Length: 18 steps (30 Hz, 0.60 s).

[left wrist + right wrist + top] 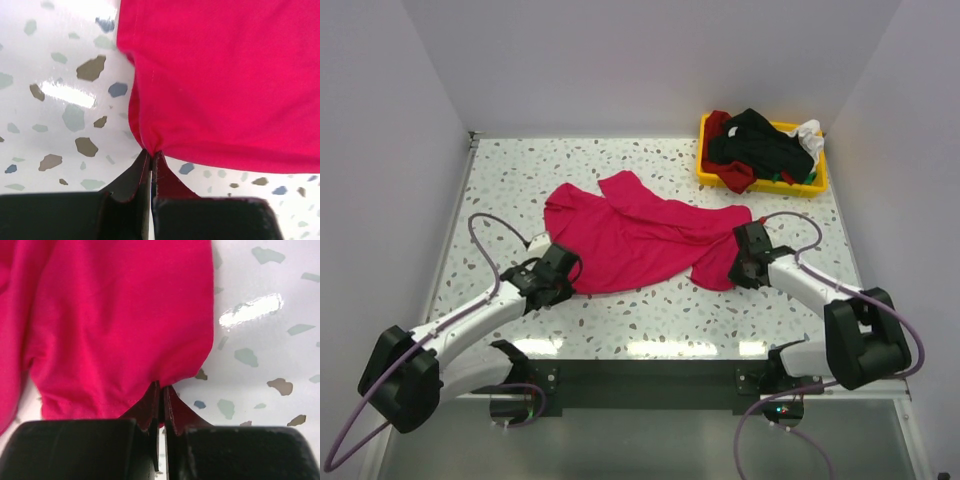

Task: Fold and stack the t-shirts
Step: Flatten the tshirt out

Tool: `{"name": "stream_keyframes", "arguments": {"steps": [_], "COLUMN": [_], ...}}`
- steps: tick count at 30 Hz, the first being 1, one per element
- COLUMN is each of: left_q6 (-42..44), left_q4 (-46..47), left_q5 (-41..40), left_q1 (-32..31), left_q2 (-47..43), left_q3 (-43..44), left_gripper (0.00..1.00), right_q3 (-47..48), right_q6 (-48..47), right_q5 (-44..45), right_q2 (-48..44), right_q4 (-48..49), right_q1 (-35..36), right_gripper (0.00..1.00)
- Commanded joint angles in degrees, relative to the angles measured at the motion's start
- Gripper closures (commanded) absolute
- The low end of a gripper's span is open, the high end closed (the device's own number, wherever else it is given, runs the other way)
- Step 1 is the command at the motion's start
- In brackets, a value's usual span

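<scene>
A crimson-pink t-shirt (pixel 638 235) lies crumpled across the middle of the speckled table. My left gripper (pixel 567 270) is shut on its near left edge; in the left wrist view the cloth (pixel 225 85) bunches into the closed tips of the gripper (pixel 151 152). At the shirt's near right edge my right gripper (pixel 740 258) is shut too, with the cloth (pixel 115 325) pinched at the tips of that gripper (pixel 162 386). More t-shirts, black (pixel 760 145), dark red (pixel 732 172), white (pixel 810 135) and a bit of green, are piled in the bin.
The yellow plastic bin (pixel 815 185) stands at the table's back right corner. White walls close the table at the back and both sides. Bare speckled table (pixel 510 190) shows to the left of the shirt and in front of it.
</scene>
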Motion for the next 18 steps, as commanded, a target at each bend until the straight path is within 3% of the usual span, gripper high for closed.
{"name": "stream_keyframes", "arguments": {"steps": [1,7,11,18], "left_q6": [3.52,7.65,11.43,18.64], "left_q4": [-1.66,-6.32,-7.73,-6.32], "left_q5": [-5.39,-11.63,-15.14,-13.94], "left_q1": [-0.12,-0.13,-0.21,-0.21], "left_q2": [-3.58,-8.77,-13.43,-19.32], "left_q3": [7.97,20.55,33.64,51.14], "left_gripper": [1.00,1.00,1.00,1.00], "right_q3": [1.47,15.17,25.36,48.45], "right_q6": [-1.36,-7.25,-9.09,-12.08], "right_q5": [-3.16,6.77,10.02,14.16], "right_q2": [-6.85,-23.23,-33.24,-38.98], "right_q4": [0.60,-10.12,-15.39,-21.73], "right_q1": [0.28,0.28,0.28,0.28], "right_gripper": [1.00,1.00,1.00,1.00]}}
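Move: Both grippers already pinch the t-shirt's near edge, one at each end. Its middle lies about 12 cm ahead of the left gripper, 16 cm to its right and 2 cm below it. From the right gripper that middle is some 11 cm ahead and 19 cm left, about 1 cm below. The crumpled left flap lies roughly 19 cm straight ahead of the left gripper; the yellow bin is about 29 cm ahead of the right gripper, 6 cm right and 2 cm above. Swing both grippers steeply up off the table together, roughly 40 cm, keeping the fingers shut on the t-shirt's edge. Ease each forward a little early in the rise, then back while drawing the hands apart. Tip both wrists so the fingers swing upward, the left by some 50 degrees and the right by about 60. ##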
